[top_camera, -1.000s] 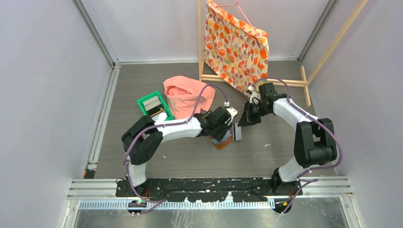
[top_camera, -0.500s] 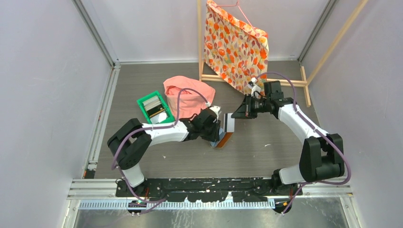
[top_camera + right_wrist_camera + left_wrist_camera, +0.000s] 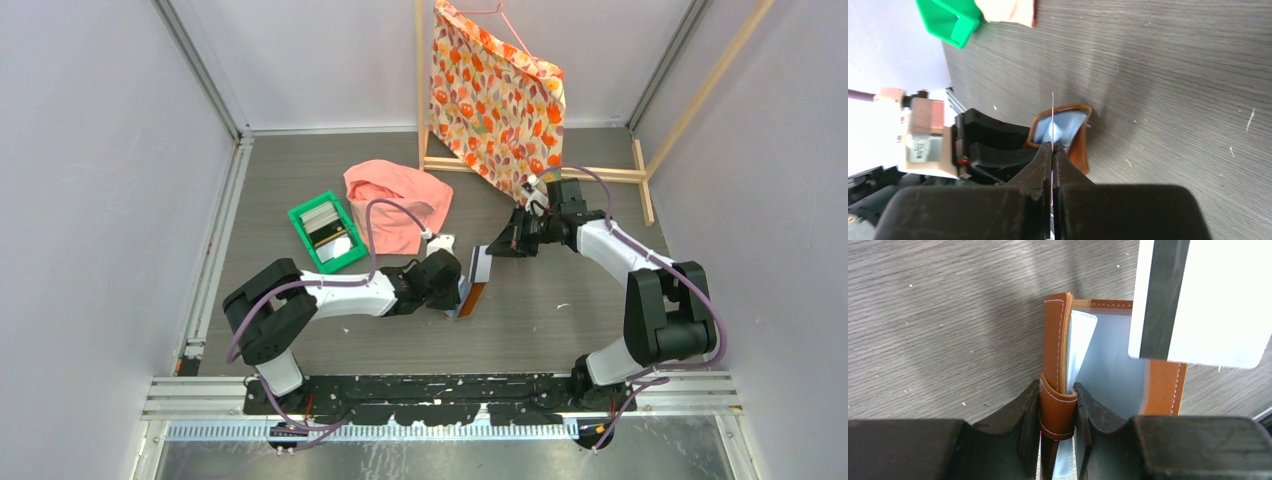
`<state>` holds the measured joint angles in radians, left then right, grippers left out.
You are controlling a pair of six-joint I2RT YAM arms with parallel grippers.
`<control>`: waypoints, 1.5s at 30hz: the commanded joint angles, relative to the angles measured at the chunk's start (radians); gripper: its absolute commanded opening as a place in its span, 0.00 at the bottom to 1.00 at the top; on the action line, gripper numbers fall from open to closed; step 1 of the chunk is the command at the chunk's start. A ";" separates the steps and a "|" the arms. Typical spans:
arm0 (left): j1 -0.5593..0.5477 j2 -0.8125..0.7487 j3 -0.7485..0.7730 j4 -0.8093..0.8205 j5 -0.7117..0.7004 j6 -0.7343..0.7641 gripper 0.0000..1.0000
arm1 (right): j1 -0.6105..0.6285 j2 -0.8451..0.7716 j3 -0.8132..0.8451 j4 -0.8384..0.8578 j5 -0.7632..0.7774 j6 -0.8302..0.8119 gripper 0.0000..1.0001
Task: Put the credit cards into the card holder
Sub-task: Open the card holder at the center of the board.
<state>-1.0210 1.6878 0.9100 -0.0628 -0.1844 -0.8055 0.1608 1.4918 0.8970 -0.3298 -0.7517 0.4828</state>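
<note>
The card holder (image 3: pixel 1057 340), a brown leather wallet, stands open on the floor and shows its pale grey pockets (image 3: pixel 1108 370). My left gripper (image 3: pixel 1057 387) is shut on its snap tab and near flap. In the top view the wallet (image 3: pixel 472 297) is just right of that gripper (image 3: pixel 452 285). My right gripper (image 3: pixel 1052 150) is shut on a white credit card with a dark stripe (image 3: pixel 1208 300), seen edge-on (image 3: pixel 1052 117), just above the open wallet (image 3: pixel 1075 150). In the top view the card (image 3: pixel 482 262) hangs left of the right gripper (image 3: pixel 505 245). More cards lie in the green tray.
The green tray (image 3: pixel 300 215) sits left of the wallet, with a pink cloth (image 3: pixel 395 198) behind it. A wooden rack (image 3: pixel 420 90) with a patterned orange cloth (image 3: pixel 495 90) stands at the back, close behind my right arm. Walls close in on both sides.
My left gripper has shifted a little nearer and left with the wallet. My right gripper has only turned and shifted a little, and the card still hangs over the wallet's far side.
</note>
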 commanded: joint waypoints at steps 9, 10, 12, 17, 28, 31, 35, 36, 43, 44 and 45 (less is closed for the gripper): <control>-0.007 -0.091 -0.098 0.167 -0.140 -0.136 0.28 | 0.044 0.040 0.069 -0.160 0.178 -0.162 0.01; -0.006 -0.099 -0.112 0.186 -0.145 -0.148 0.28 | 0.049 0.044 0.073 -0.169 0.186 -0.174 0.01; -0.006 -0.111 -0.146 0.241 -0.157 -0.175 0.28 | 0.064 0.051 0.081 -0.182 0.197 -0.192 0.01; -0.018 -0.109 -0.221 0.396 -0.201 -0.262 0.28 | 0.121 0.082 0.098 -0.189 0.176 -0.218 0.01; -0.043 -0.022 -0.283 0.646 -0.292 -0.379 0.27 | 0.132 0.138 0.095 -0.164 0.069 -0.186 0.01; -0.044 -0.004 -0.308 0.714 -0.300 -0.404 0.27 | 0.133 0.159 0.095 -0.165 0.068 -0.179 0.01; -0.044 0.027 -0.346 0.806 -0.292 -0.434 0.30 | 0.131 0.191 0.101 -0.175 0.084 -0.180 0.01; -0.044 0.035 -0.351 0.824 -0.284 -0.436 0.32 | 0.132 0.200 0.105 -0.182 0.095 -0.185 0.01; -0.002 0.039 -0.412 0.883 -0.187 -0.439 0.55 | 0.128 0.235 0.121 -0.201 0.127 -0.202 0.01; 0.010 0.030 -0.426 0.890 -0.175 -0.437 0.58 | 0.129 0.239 0.125 -0.202 0.124 -0.202 0.01; 0.024 0.015 -0.445 0.891 -0.161 -0.434 0.60 | 0.129 0.243 0.128 -0.201 0.122 -0.203 0.01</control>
<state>-1.0370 1.7309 0.5186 0.7647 -0.3847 -1.2499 0.2924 1.7229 0.9810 -0.5175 -0.6476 0.2935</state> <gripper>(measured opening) 0.563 0.023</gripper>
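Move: The left hand already pinches the strap side of the half-open card holder, whose middle lies about 2 cm to its right and 1 cm lower. The card in the right hand is some 6 cm ahead, 4 cm right and 5 cm above the left hand. From the right hand, the holder is about 8 cm back, 4 cm left and 9 cm down. The coral cloth lies some 17 cm ahead and 10 cm left of the left hand. Still pinching its card, the right hand brings the card's edge in between the holder's leaves, sinking about 7 cm and drawing 3 to 4 cm back with a little leftward travel. The left hand keeps the strap edge while easing some 2 cm forward and rolling left side down with a counter-clockwise turn, roughly 40 degrees in all; its fingers then spread at the end, giving up the pinch, the strap still against the right-hand finger. ##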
